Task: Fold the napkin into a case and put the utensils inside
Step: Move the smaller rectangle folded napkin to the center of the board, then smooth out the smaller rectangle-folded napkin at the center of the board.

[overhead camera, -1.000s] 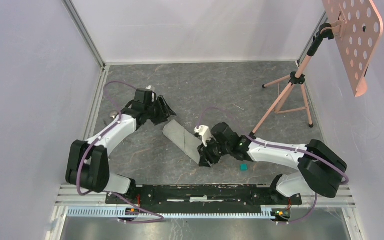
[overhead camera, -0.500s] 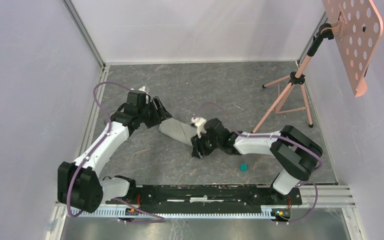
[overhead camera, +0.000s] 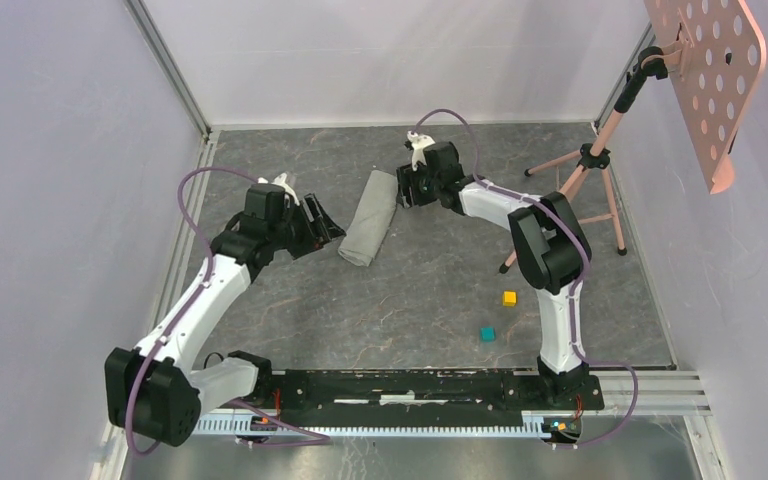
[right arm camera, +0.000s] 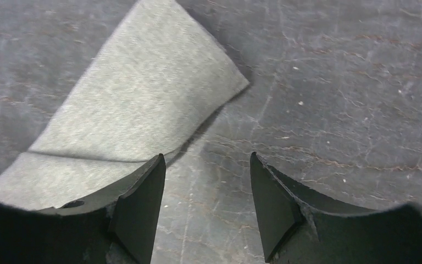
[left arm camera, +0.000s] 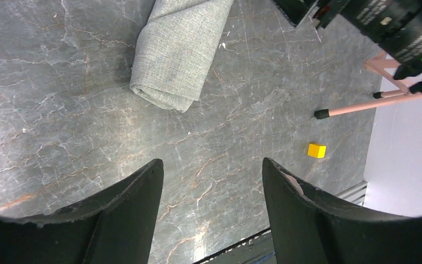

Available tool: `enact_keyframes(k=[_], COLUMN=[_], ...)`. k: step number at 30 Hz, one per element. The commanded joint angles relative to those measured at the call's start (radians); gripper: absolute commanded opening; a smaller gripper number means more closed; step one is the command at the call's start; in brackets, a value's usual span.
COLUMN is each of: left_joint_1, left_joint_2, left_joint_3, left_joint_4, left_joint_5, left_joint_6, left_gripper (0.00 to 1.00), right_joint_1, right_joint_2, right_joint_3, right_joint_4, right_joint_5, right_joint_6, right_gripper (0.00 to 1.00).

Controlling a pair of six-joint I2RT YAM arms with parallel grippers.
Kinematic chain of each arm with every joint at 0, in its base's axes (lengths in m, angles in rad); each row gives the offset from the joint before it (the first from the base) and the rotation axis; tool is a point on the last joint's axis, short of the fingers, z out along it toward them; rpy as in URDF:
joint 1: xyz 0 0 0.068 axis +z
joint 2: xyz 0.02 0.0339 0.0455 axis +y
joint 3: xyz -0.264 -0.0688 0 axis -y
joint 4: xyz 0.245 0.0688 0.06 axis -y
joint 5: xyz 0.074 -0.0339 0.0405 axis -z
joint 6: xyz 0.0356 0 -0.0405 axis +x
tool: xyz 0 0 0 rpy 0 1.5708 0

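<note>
The napkin is a grey-green cloth folded into a narrow bundle, lying at a slant in the middle of the table. My left gripper sits just left of its near end, open, with nothing between the fingers. In the left wrist view the napkin lies ahead of the left gripper, apart from it. My right gripper hovers at the napkin's far right end, open. In the right wrist view the right gripper is empty, its left finger over the napkin edge. The utensils are out of view.
A yellow cube and a teal cube lie on the table at the near right. A pink tripod stand with a perforated board stands at the far right. Walls enclose the table on three sides.
The napkin has moved toward the far side and now lies free as a narrow bundle. Both grippers have opened. The right arm has swung from the table's middle to the far side, uncovering the yellow cube.
</note>
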State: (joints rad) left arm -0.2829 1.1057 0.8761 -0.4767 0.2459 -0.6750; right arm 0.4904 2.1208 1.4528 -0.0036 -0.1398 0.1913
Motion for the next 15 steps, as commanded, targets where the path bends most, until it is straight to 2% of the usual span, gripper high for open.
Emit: enact_keyframes(k=[1,4,8,11,15], left_joint_1=[0.002,0.001,-0.001,-0.001,0.001], left_joint_2=[0.107,0.212,0.373,0.452,0.500], left_joint_3=[-0.007,-0.006,-0.006,0.004,-0.014], left_joint_4=[0.073,0.189,0.410,0.442,0.432], left_joint_5=[0.067,0.145,0.260,0.233,0.131], left_joint_6=[0.025,-0.023,-0.130,-0.144,-0.115], left_gripper=[0.72,0.67,0.50,0.39,0.34], right_joint_1=[0.012,-0.004,-0.012,-0.018,-0.021], right_joint_2=[-0.078,-0.113,-0.095,-0.027,0.100], right_joint_3=[0.029,-0.047,-0.091,-0.082,0.008], right_joint_4=[-0.051,0.069,0.276,0.472,0.653], right_joint_5=[-0.101,-0.289,-0.468,-0.577,-0.628], right_joint_6=[0.014,0.103,0.250,0.398,0.534], right_gripper=[0.65,0.66,0.66,0.65,0.65])
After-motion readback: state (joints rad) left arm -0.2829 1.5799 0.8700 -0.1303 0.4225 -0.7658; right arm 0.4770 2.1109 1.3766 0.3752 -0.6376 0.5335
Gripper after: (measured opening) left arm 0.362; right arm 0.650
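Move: The folded napkin lies slantwise on the table. From the left hand its middle is about 15 cm ahead, 8 cm right and 16 cm below, while its near end is only some 7 cm ahead and 6 cm right. From the right hand, low beside the far half, the middle is about 4 cm back, 6 cm left and 4 cm below. Nothing else stands close. Left hand sinks about 9 cm towards the napkin's near end, half-closing; right rises leftward over the napkin, rolling. ##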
